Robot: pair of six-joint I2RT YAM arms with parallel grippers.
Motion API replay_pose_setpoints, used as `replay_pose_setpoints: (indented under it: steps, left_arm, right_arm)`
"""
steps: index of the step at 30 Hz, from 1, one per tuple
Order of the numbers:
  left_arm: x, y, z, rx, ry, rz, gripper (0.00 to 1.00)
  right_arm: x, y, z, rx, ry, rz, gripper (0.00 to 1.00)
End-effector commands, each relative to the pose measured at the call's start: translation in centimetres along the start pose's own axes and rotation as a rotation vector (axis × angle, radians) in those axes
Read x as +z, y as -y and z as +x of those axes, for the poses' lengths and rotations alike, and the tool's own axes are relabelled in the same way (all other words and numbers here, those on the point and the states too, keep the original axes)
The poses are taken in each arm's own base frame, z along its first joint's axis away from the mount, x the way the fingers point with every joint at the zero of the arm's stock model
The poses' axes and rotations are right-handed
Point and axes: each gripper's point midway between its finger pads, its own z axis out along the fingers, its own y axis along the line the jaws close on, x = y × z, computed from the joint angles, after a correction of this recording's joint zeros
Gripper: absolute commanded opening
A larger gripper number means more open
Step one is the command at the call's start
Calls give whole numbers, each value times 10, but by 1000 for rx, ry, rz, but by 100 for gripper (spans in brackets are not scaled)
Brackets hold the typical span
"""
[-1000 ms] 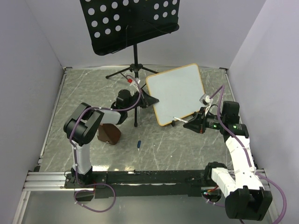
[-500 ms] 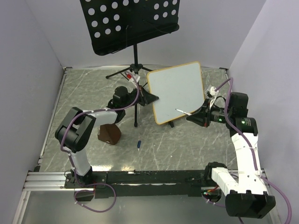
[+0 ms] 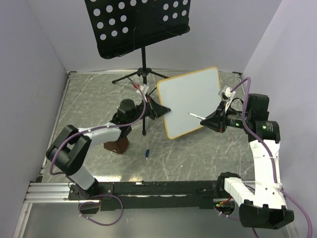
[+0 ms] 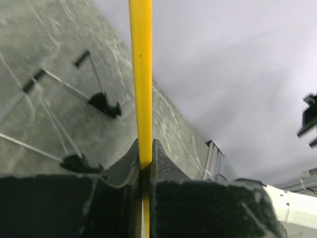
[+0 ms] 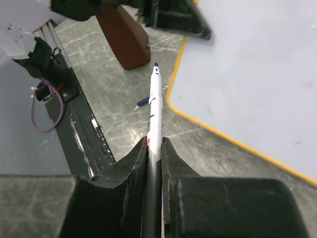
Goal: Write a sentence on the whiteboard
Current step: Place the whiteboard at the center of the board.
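Observation:
The whiteboard (image 3: 190, 101), white with a thin orange-yellow frame, hangs tilted above the table. My left gripper (image 3: 161, 109) is shut on its left edge. In the left wrist view that yellow frame (image 4: 141, 74) runs straight up from between the closed jaws of the left gripper (image 4: 145, 154). My right gripper (image 3: 212, 120) is shut on a white marker (image 3: 194, 115), whose tip points left over the board's lower right part. In the right wrist view the marker (image 5: 155, 106) sticks out of the right gripper (image 5: 154, 145), beside the whiteboard (image 5: 257, 74). The board's face looks plain white; the sentence is out of view.
A black perforated music stand (image 3: 136, 25) rises at the back, its tripod legs (image 3: 130, 78) spread on the table. A brown block (image 3: 115, 144) sits under the left arm. A small blue cap (image 3: 147, 152) lies to the right of it. A metal rail (image 3: 148, 187) runs along the near edge.
The whiteboard has risen and shifted right and a little to the front in the left gripper's hold. The right gripper has moved up with the marker.

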Motion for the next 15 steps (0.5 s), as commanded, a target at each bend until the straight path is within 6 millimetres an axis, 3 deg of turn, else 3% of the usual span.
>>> replay_pose_setpoints:
  steps: [1, 6, 15]
  left_arm:
    - [-12, 80, -24, 85, 139, 167, 1]
    - [-24, 103, 6, 77, 119, 158, 1]
    - [-47, 105, 40, 61, 128, 110, 1]
  right_arm:
    - [-7, 0, 5, -17, -34, 50, 0]
    - [-8, 0, 19, -28, -61, 64, 0]
    - [-7, -4, 47, -81, -114, 48, 0]
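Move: My left hand already has the whiteboard pinched by its left edge, off its holder. The bare tabletop it is going to lies roughly 9 cm back, 12 cm to the right and 22 cm below; the wire holder stands 14 cm right and 5 cm forward. The pen cap lies 11 cm back and 9 cm left. From my right hand, with the marker, that bare spot is about 3 cm ahead, 7 cm left and 28 cm down. I draw the whiteboard back towards my bases with my left hand, about 12 cm, sinking some 4 cm on the way and slowing at the end, the shut fingers keeping their pinch on the edge and the wrist tipping only slightly. My right hand keeps hold of the marker and eases down about 3 cm and a little back. ##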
